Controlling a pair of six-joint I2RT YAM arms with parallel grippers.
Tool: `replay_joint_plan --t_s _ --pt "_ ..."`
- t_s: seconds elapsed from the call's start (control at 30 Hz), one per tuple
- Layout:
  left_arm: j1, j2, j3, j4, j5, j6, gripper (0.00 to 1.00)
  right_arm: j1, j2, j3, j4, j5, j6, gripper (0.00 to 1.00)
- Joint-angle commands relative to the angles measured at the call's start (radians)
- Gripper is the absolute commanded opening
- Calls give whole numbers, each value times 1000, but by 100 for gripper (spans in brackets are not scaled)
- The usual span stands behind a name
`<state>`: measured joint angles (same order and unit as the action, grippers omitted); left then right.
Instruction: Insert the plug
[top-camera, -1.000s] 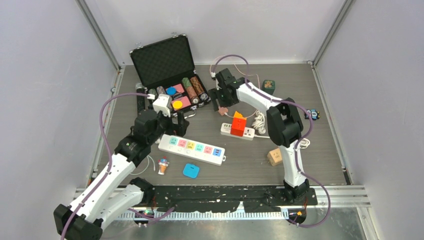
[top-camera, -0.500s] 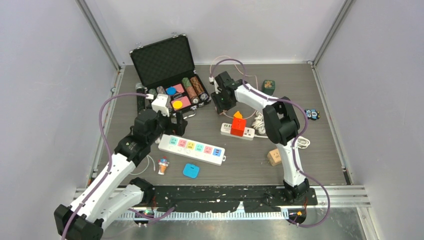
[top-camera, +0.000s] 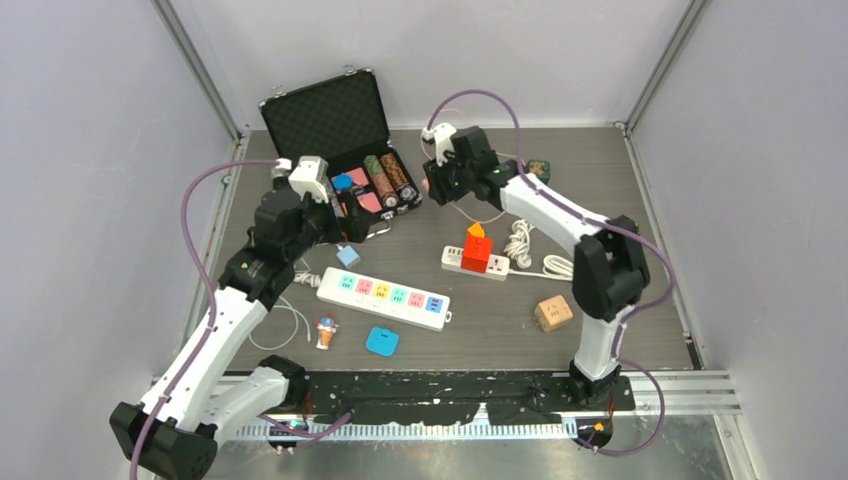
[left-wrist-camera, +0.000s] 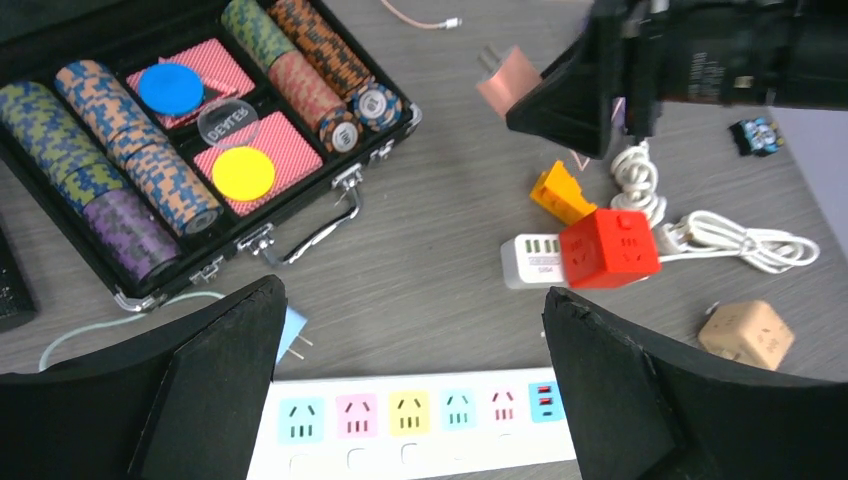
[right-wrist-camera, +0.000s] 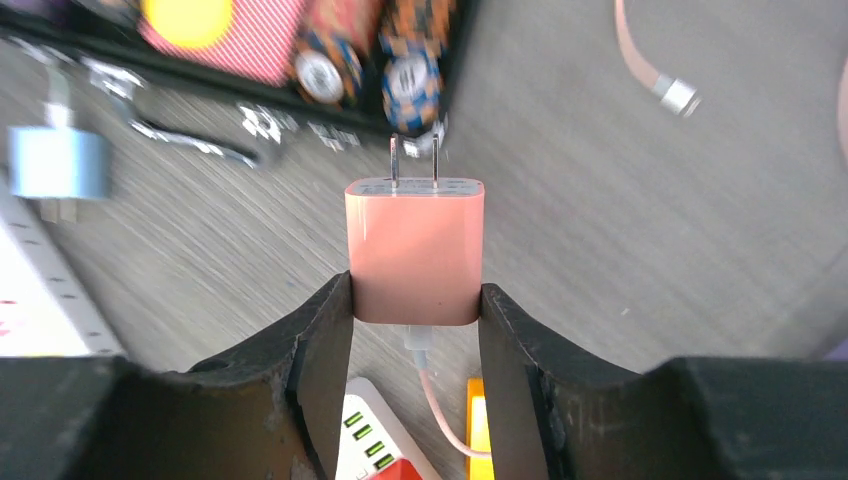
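Observation:
My right gripper (right-wrist-camera: 415, 290) is shut on a pink plug (right-wrist-camera: 415, 250), gripping its sides, two prongs pointing away and a pink cable trailing from its back. It hangs above the table near the chip case; the left wrist view shows the pink plug (left-wrist-camera: 508, 80) in the right gripper (left-wrist-camera: 570, 100). The white power strip (top-camera: 384, 297) with several coloured sockets lies at centre left. My left gripper (left-wrist-camera: 410, 300) stands wide open and empty above the power strip (left-wrist-camera: 410, 420). A small blue plug (top-camera: 348, 255) lies by the strip's left end.
An open black case of poker chips (top-camera: 340, 150) sits at the back left. A second white strip carrying a red cube adapter (top-camera: 476, 255), with an orange piece (top-camera: 478, 231) on the table behind it, lies at centre, with coiled white cable (top-camera: 520, 243). Tan cube (top-camera: 552, 313), blue pad (top-camera: 381, 341), small toy (top-camera: 326, 331).
My right gripper has shut on the pink plug and lifted it off the table, swinging toward the back. The left arm has risen and drawn back, uncovering the blue plug by the strip.

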<state>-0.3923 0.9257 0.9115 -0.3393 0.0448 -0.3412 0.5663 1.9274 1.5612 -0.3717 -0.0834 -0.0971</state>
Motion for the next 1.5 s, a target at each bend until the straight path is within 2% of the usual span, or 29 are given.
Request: replay_joint_plan --t_s 0.0,0.13,0.37,0.6,0.7,0.8,1.13,1.47 --pt "28 -1 76 -22 88 -52 100 3 -202 -28 197 -111 -80 25" --pt "43 19 120 2 158 -115 100 14 -278 -53 211 -211 -119 25" --pt "56 96 324 -120 203 -229 100 72 -432 -169 269 -355 -215 27" --pt "56 110 260 28 318 -324 100 134 -486 -204 240 -394 -283 27" --pt "56 137 255 29 372 -337 92 161 -502 -202 208 -400 -315 27" --pt "56 167 309 -44 392 -316 83 173 -509 -190 172 -423 -334 26" --pt "56 222 328 -74 514 -375 70 198 -516 -187 133 -451 -361 26" --pt "57 265 314 -33 636 -415 31 198 -501 -172 135 -475 -333 26"
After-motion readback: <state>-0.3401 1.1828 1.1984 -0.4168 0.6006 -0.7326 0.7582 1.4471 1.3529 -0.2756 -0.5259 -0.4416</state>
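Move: The pink plug, already held in the right hand, is about 14 cm ahead of the left hand, 16 cm to its right and 12 cm lower. From the right hand, the open left gripper is about 14 cm back, 16 cm left and 12 cm higher. Some 20 cm straight ahead of the left hand and 21 below is the chip case; the long power strip is 8 back, 8 right and 22 below it. The red plug is 12 cm back from the right hand, 7 right and 7 below. Upward first, the right hand lifts the pink plug about 16 cm, then draws it back as far and somewhat left towards the left gripper, turning some 40 degrees counter-clockwise and tipping up. The left hand rises, dips partly back and shifts about 8 cm right to meet the plug, rolling its left side down, tilting down and turning clockwise as its wide-open fingers close to under half around the plug. The right fingers keep their grip. ##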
